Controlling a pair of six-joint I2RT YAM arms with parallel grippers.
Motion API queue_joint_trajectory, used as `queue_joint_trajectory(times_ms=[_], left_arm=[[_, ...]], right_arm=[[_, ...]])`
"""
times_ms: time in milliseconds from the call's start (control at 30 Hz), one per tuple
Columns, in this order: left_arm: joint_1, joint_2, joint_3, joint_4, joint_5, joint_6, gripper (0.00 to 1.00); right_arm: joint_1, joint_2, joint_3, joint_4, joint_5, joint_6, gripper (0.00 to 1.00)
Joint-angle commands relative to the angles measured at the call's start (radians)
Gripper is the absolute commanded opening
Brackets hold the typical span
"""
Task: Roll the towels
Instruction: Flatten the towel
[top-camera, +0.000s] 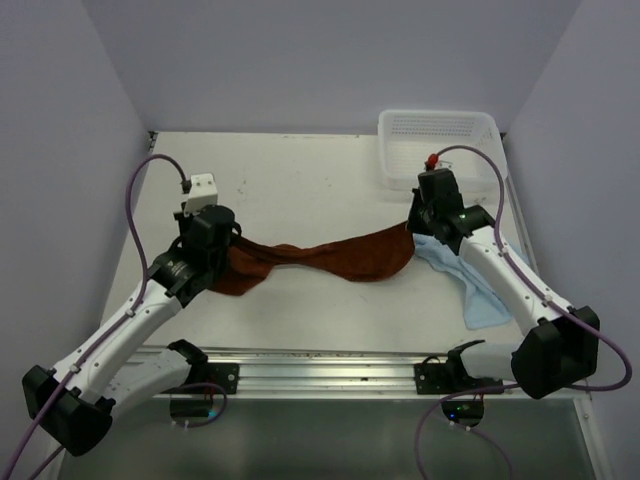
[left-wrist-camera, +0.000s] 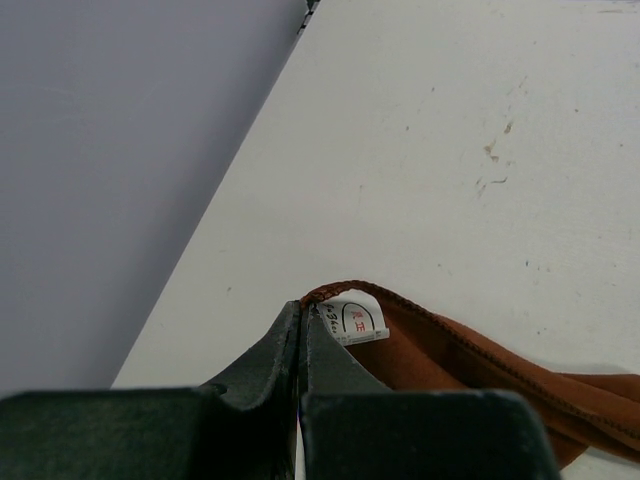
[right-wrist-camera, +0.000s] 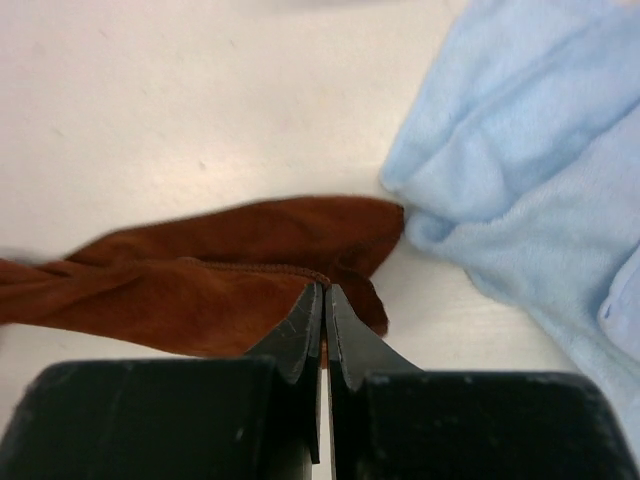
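The rust brown-red towel (top-camera: 330, 257) hangs stretched between my two grippers across the middle of the table. My left gripper (top-camera: 232, 243) is shut on its left corner, where a white care label (left-wrist-camera: 358, 320) shows beside the stitched hem (left-wrist-camera: 430, 315). My right gripper (top-camera: 412, 222) is shut on the towel's right edge (right-wrist-camera: 240, 270). The light blue towel (top-camera: 470, 280) lies crumpled on the table under the right arm, just right of the brown one (right-wrist-camera: 530, 170).
A white plastic mesh basket (top-camera: 437, 145) stands at the back right corner. Lavender walls close in the left, back and right sides. A metal rail (top-camera: 320, 365) runs along the near edge between the arm bases.
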Motion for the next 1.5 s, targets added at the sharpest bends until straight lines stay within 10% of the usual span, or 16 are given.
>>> queue_joint_trajectory(times_ms=[0,633,1467], left_arm=[[0.064,0.045,0.118,0.042,0.052,0.022,0.0],[0.619,0.111,0.359,-0.013,0.655,-0.053,0.0],[0.698,-0.221,0.204,-0.093,0.678,-0.084,0.0]], right_arm=[[-0.001,-0.027,0.155,-0.02,0.042,-0.031,0.0],[-0.001,-0.007,0.524,-0.14,0.07,-0.055,0.0],[-0.006,-0.17,0.571,-0.349,0.125,0.014,0.0]])
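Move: Each hand already pinches an upper corner of the brown towel. Its sagging middle lies about 22 cm left of the right hand, 6 cm back and 12 cm below; from the left hand it is some 24 cm right, 2 cm back and 20 cm below. From the right hand the blue towel's middle lies about 12 cm right and 7 cm back, the white basket some 22 cm ahead and 6 cm right, both on the table. Both shut grippers keep their pinch on the brown towel's corners and haul them up and apart. The right hand rises fast, about 21 cm in all, going a little forward and then back, its fingers tipping up some 20 degrees. The left goes forward, left and up, ending about 8 cm left and 9 cm up after drawing back again, and rolls its left side down. ##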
